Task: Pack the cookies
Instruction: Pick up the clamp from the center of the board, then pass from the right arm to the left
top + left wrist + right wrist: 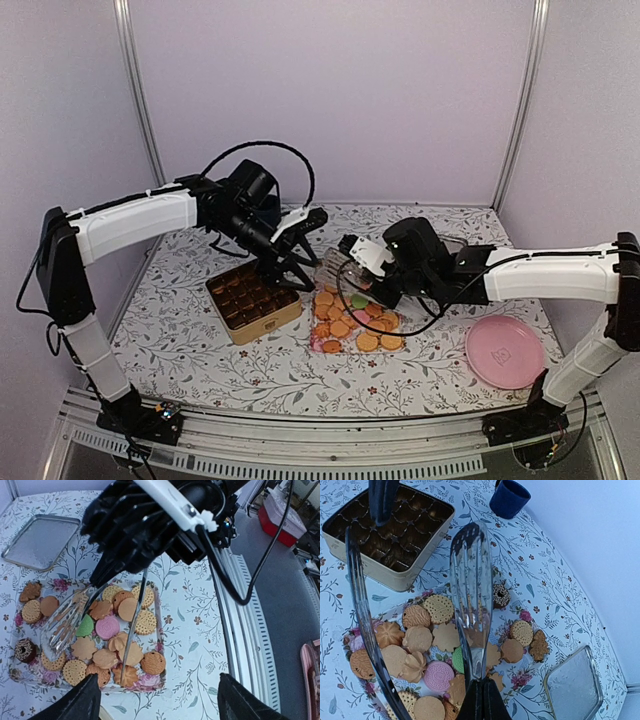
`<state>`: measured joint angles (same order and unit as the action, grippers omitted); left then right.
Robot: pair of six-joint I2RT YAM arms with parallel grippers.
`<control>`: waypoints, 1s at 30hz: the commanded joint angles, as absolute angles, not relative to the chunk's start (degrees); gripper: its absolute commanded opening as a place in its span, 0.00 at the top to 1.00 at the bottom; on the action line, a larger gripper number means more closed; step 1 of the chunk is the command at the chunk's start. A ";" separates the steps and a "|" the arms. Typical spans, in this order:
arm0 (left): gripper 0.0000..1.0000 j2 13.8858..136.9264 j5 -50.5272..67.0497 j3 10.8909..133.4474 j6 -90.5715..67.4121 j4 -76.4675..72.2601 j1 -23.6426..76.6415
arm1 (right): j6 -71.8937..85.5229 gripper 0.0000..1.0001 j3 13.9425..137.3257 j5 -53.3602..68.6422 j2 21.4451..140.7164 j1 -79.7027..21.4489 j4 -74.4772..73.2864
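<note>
The cookies (pixel 350 322) lie on a flowered tray (pixel 150 681): mostly golden ones, with a pink one (pixel 107 627), a green one (pixel 85 626) and a dark ring-shaped one (pixel 500 595). My right gripper (pixel 482 694) is shut on metal tongs (pixel 471 575), whose two arms spread above the cookies without holding one. My left gripper (pixel 160 706) is open with nothing between its fingers. It hangs over the right edge of the gold tin (pixel 253 301), just left of the tray, and looks toward the cookies.
The gold tin (pixel 390 535) has dark, empty cups inside. A silver lid (pixel 574 686) lies flat beyond the tray. A blue cup (pixel 509 497) stands behind the tin. A pink plate (pixel 505 351) sits at the front right, near the table edge.
</note>
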<state>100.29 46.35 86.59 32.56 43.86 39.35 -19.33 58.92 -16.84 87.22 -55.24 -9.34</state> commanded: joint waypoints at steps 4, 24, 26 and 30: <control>0.36 99.95 45.17 85.42 36.20 45.66 41.56 | -18.43 1.00 63.78 -18.72 90.52 -58.64 -8.11; 1.00 100.83 43.01 83.77 34.54 44.95 41.97 | -16.05 1.00 64.36 -17.03 91.39 -61.04 -5.77; 1.00 99.73 43.84 82.56 34.54 43.83 42.01 | -15.22 1.00 64.26 -16.37 90.80 -61.08 -5.27; 1.00 96.93 43.74 79.58 33.58 39.53 42.01 | -14.21 0.80 63.80 -15.24 89.08 -60.96 -4.26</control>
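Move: To the left hand's right, some 4 cm off, 1 cm ahead and 2 cm lower, is the thin tip of the plain arm of the clamp, which the right hand already holds; the clamp's slotted head stands about 5 cm ahead, 7 cm right and 4 cm below. The cookie board lies about 8 cm ahead, 13 cm right and 20 cm below, the tin 10 cm ahead, 12 cm left and 18 cm below. From the right hand that thin tip is about 13 cm left, 3 cm back and 2 cm up, and the board 5 cm ahead, 4 cm left and 16 cm below. Bringing the clamp across to the other gripper, the right hand keeps its grip and travels left about 5 cm and a little back, then eases to a stop. Meanwhile the left hand sinks about 3 cm and draws slightly back, its wrist nearly steady, and shuts its wide-open fingers from either side, pinching the thin tip of the clamp's plain arm. ##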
